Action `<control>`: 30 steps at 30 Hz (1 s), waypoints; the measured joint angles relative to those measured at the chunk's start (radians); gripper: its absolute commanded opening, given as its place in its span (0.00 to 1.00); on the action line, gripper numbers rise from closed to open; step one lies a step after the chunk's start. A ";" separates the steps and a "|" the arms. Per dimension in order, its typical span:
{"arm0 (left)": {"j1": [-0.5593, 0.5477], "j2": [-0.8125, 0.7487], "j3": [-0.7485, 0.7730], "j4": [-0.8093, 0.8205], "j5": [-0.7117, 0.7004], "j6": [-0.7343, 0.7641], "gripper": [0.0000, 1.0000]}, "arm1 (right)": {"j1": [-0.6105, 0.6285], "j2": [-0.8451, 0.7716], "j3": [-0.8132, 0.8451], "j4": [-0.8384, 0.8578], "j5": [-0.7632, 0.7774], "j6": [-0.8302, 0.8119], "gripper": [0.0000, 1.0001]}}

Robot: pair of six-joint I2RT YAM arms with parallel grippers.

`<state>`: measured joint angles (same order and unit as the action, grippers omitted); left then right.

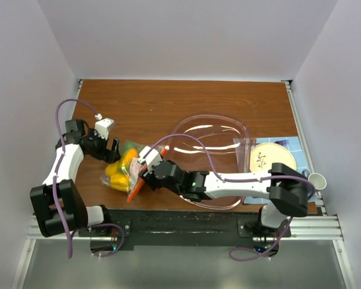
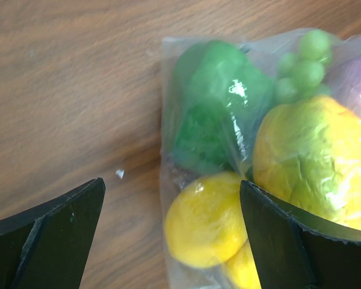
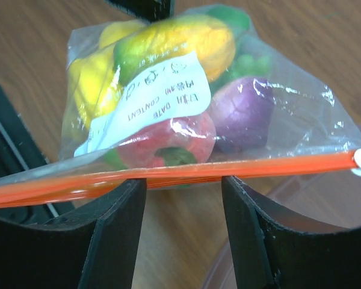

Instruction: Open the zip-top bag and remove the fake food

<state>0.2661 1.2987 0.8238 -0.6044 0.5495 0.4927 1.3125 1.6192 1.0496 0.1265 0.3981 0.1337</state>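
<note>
The zip-top bag (image 1: pixel 125 171) lies on the wooden table between my two grippers, its orange zip strip (image 1: pixel 137 188) towards the right arm. Inside it is the fake food: yellow fruit (image 2: pixel 207 223), a green piece (image 2: pixel 216 102), a red piece (image 3: pixel 168 141) and a purple one (image 3: pixel 243 111). My left gripper (image 1: pixel 108 152) hovers open over the bag's closed end (image 2: pixel 228 120), fingers straddling a yellow fruit. My right gripper (image 3: pixel 183 183) is open, and the zip strip (image 3: pixel 228 170) runs across its fingertips. A white label (image 3: pixel 150 99) is stuck on the bag.
A large clear bowl (image 1: pixel 210 135) sits just right of the bag, under the right arm. Further right are a cream plate (image 1: pixel 272 159) on a blue mat and a white cup (image 1: pixel 317 180) at the table's right edge.
</note>
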 measured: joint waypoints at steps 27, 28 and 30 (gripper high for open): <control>-0.081 -0.007 -0.011 0.027 -0.063 0.151 0.06 | 0.106 0.379 0.194 -0.057 0.269 -0.172 0.79; -0.058 -0.007 0.005 0.005 -0.061 0.169 0.05 | 0.106 0.396 0.198 -0.057 0.263 -0.176 0.77; -0.026 -0.007 0.027 -0.027 -0.060 0.195 0.05 | 0.106 0.418 0.206 -0.054 0.254 -0.181 0.69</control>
<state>0.2401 1.2919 0.8509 -0.6315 0.4900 0.6880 1.4181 2.0377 1.2552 0.0723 0.6518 -0.0471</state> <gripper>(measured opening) 0.062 0.780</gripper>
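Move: Hanging just past the bag's left side, the open left hand has the film edge for its pinch about 3 cm to its right, 1 cm ahead and 3 cm below; the green pepper lies roughly 5 cm right, 1 ahead, the lemon some 4 cm back, both about 5 below. From the right hand, at the orange zip, the pink fruit is about 2 cm ahead, 3 left and 10 below; the purple fruit stands about 7 ahead, 2 right, 10 below. Reaching about 4 cm right and a little down, the left hand shuts on the bag's film between pepper and lemon, then pulls left some 4 cm and up. The right hand shifts left and back about 3 cm, widening its fingers at the zip, comes forward again and dips some 10 cm into the mouth, fingers tilting down, until they straddle the pink fruit. ##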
